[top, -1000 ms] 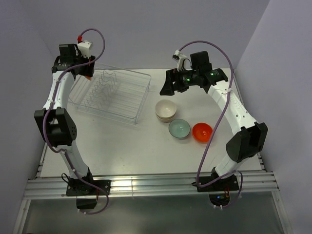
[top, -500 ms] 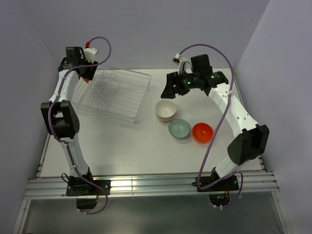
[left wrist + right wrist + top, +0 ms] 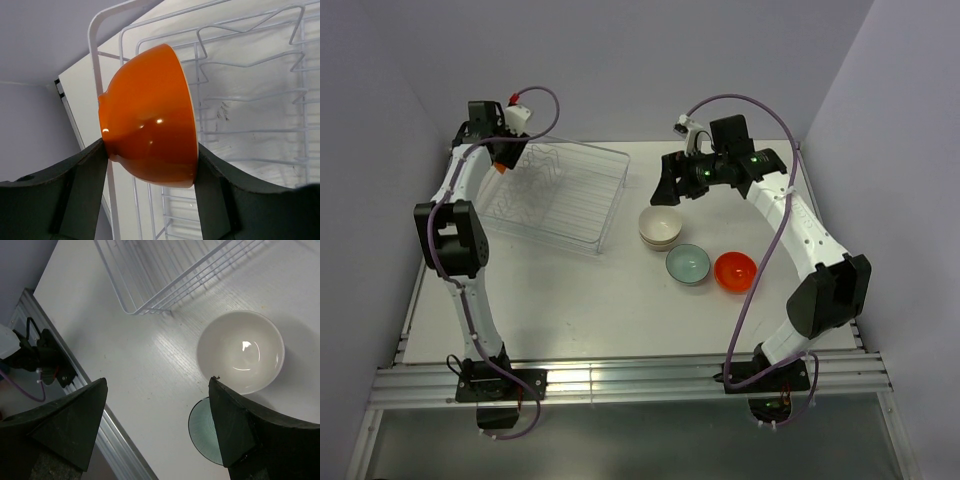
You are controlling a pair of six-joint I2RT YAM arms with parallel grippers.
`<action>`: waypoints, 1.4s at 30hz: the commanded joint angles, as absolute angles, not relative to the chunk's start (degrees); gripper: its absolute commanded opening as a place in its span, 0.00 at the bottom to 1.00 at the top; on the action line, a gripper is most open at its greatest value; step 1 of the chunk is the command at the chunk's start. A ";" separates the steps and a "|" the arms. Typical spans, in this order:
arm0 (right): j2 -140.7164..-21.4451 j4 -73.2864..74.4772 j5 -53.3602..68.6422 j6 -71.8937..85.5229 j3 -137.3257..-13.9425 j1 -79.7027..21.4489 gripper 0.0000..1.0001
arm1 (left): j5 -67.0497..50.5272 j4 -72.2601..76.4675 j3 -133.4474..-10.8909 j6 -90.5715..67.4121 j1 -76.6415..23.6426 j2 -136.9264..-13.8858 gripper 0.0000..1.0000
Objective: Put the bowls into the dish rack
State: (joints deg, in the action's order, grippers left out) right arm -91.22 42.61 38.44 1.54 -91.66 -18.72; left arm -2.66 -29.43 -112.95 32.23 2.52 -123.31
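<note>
An orange bowl (image 3: 150, 115) lies on its side between my left gripper's (image 3: 150, 150) fingers, which are shut on its base and rim. It hangs over the far left corner of the dish rack (image 3: 612, 200), above the white wires (image 3: 250, 90). In the top view the left gripper (image 3: 500, 160) is at that corner. My right gripper (image 3: 666, 186) stands open above the table, just behind a cream bowl (image 3: 660, 225) (image 3: 241, 351) that seems stacked on another. A teal bowl (image 3: 688, 264) (image 3: 200, 432) and a second orange bowl (image 3: 735, 270) sit in front of it.
The rack's near corner (image 3: 150, 295) shows at the top of the right wrist view. The table's metal front rail (image 3: 620, 380) runs along the near edge. Grey walls close in the back and both sides.
The left arm has lowered the orange bowl over the rack's far left corner. The right gripper has shifted only slightly and stays open.
</note>
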 commanded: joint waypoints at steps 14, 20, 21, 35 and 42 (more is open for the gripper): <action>-89.12 40.43 38.58 0.62 -90.18 -18.72 0.88 | 3.16 -24.00 -117.25 35.51 0.53 -127.88 0.00; -89.56 40.60 38.50 0.62 -90.88 -18.72 0.88 | 4.22 -23.82 -116.81 35.60 0.53 -128.41 0.20; -89.65 40.69 38.67 0.62 -90.97 -18.72 0.88 | 4.13 -23.91 -116.81 35.42 0.44 -128.41 0.23; -89.91 41.04 39.02 0.62 -91.41 -18.63 0.88 | 0.53 -27.77 -119.00 33.93 -1.14 -127.62 0.67; -89.82 41.22 38.94 0.62 -91.49 -18.63 0.88 | -1.23 -30.67 -120.94 34.19 -1.85 -127.53 0.98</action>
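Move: The left hand already holds the orange-bottomed bowl on its side; its place in the far-left part of the dish rack lies about 2 cm ahead, 1 cm to the right and 5 cm below. The rack's left rim is some 6 cm to this hand's left and roughly level fore and aft, and the middle of the rack is about 10 cm to its right and 8 cm back, 9 cm below. From the idle right hand, that place is roughly 25 cm ahead, 40 cm left and 15 cm below. The left hand, still gripping the bowl with its fingers slanting forward and down, lowers it about 3.5 cm and eases it slightly forward into the far-left part of the dish rack, rolling its left side up some 5 degrees, then holds it there nearly still. At the end the fingers open wide to let go, while the hand shifts some 3 cm to the right and begins to rise, still around the bowl. ##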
